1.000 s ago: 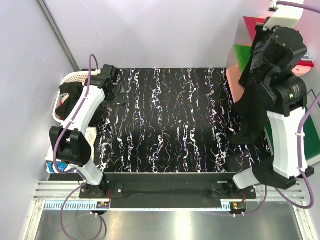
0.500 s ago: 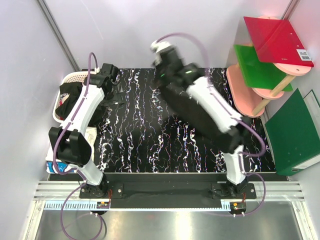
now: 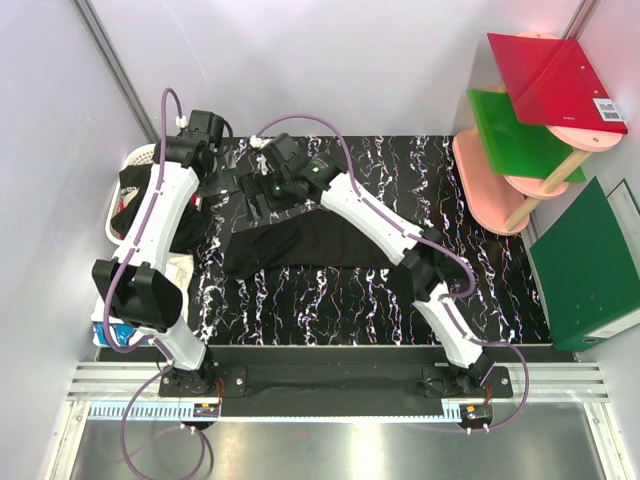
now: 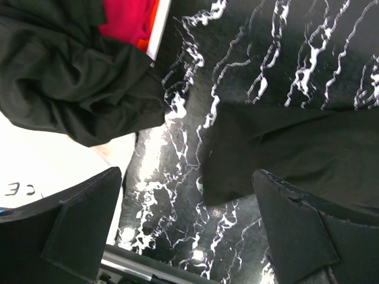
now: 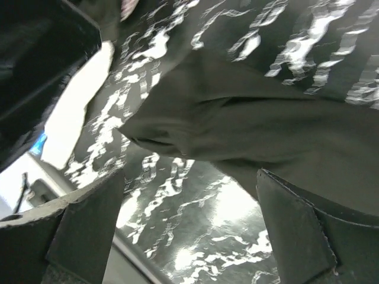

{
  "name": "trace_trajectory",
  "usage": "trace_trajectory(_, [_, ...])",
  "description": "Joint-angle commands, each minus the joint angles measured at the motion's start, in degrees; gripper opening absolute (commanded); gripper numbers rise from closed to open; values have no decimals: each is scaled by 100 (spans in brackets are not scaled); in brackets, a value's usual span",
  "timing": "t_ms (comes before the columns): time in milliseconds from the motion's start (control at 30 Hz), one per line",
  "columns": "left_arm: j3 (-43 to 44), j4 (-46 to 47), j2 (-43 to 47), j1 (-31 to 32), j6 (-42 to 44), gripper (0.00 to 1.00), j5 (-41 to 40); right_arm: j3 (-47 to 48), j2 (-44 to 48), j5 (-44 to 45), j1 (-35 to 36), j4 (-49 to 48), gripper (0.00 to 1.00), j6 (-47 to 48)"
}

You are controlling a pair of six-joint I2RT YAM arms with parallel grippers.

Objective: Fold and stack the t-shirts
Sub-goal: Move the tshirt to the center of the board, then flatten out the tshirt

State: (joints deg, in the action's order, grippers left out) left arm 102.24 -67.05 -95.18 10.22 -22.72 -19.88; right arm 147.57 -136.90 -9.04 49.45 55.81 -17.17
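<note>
A black t-shirt (image 3: 300,240) lies spread in a rumpled strip across the left-middle of the marbled table; its left end shows in the left wrist view (image 4: 296,148) and the right wrist view (image 5: 266,124). My right gripper (image 3: 258,190) hangs open just behind that end, its jaws (image 5: 189,177) wide over bare table. My left gripper (image 3: 213,180) is open too (image 4: 186,177), between the shirt and the white basket (image 3: 140,158). In the basket lie another black t-shirt (image 4: 71,77) and a red one (image 4: 127,21).
The basket stands off the table's left edge, with white cloth (image 3: 180,272) spilling at its near side. Pink round shelves (image 3: 490,170) with a red folder (image 3: 555,75) and a green one (image 3: 515,135) stand at the back right. A dark green folder (image 3: 585,265) lies at the right.
My right arm swung from the far right, where the black shirt hung from it, across to the back left. The shirt now lies on the table and the gripper has opened. My left gripper shifted slightly back.
</note>
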Motion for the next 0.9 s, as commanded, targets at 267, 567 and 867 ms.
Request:
trace_trajectory(267, [-371,526,-728,585,127,99,1864,-2685,2448,3137,-769,-149,100,-5])
trace_trajectory(567, [199,508,-2346,1122,163,99,2814,-4262,3152,2548,-1429,-413,100,-586])
trace_trajectory(867, [1236,658,-3094,1351,-171,99,2823,-4693,3284,2354,-1465,-439,100,-542])
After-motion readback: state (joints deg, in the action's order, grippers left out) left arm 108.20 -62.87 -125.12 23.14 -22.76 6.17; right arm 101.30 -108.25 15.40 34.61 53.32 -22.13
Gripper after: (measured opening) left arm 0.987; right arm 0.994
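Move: The t-shirt lies spread below both open grippers. Its middle is about 30 cm right of the left gripper, 4 cm back and 22 cm down; from the right gripper it is roughly 16 cm to the right, 2 cm back and 18 cm down. The basket stands some 14 cm left of the left gripper and 6 cm ahead, with a dark garment hanging out of it about 6 cm to the left and 2 cm back. Bring the left gripper about 18 cm right and nearly as far down, from beside the basket in low over the t-shirt's left half, tipping it to point almost straight down. Meanwhile swing the right gripper some 25 cm right, clear of the left, arching up first and then sinking over the t-shirt's right half as it turns clockwise and points more steeply down. Keep both open. ##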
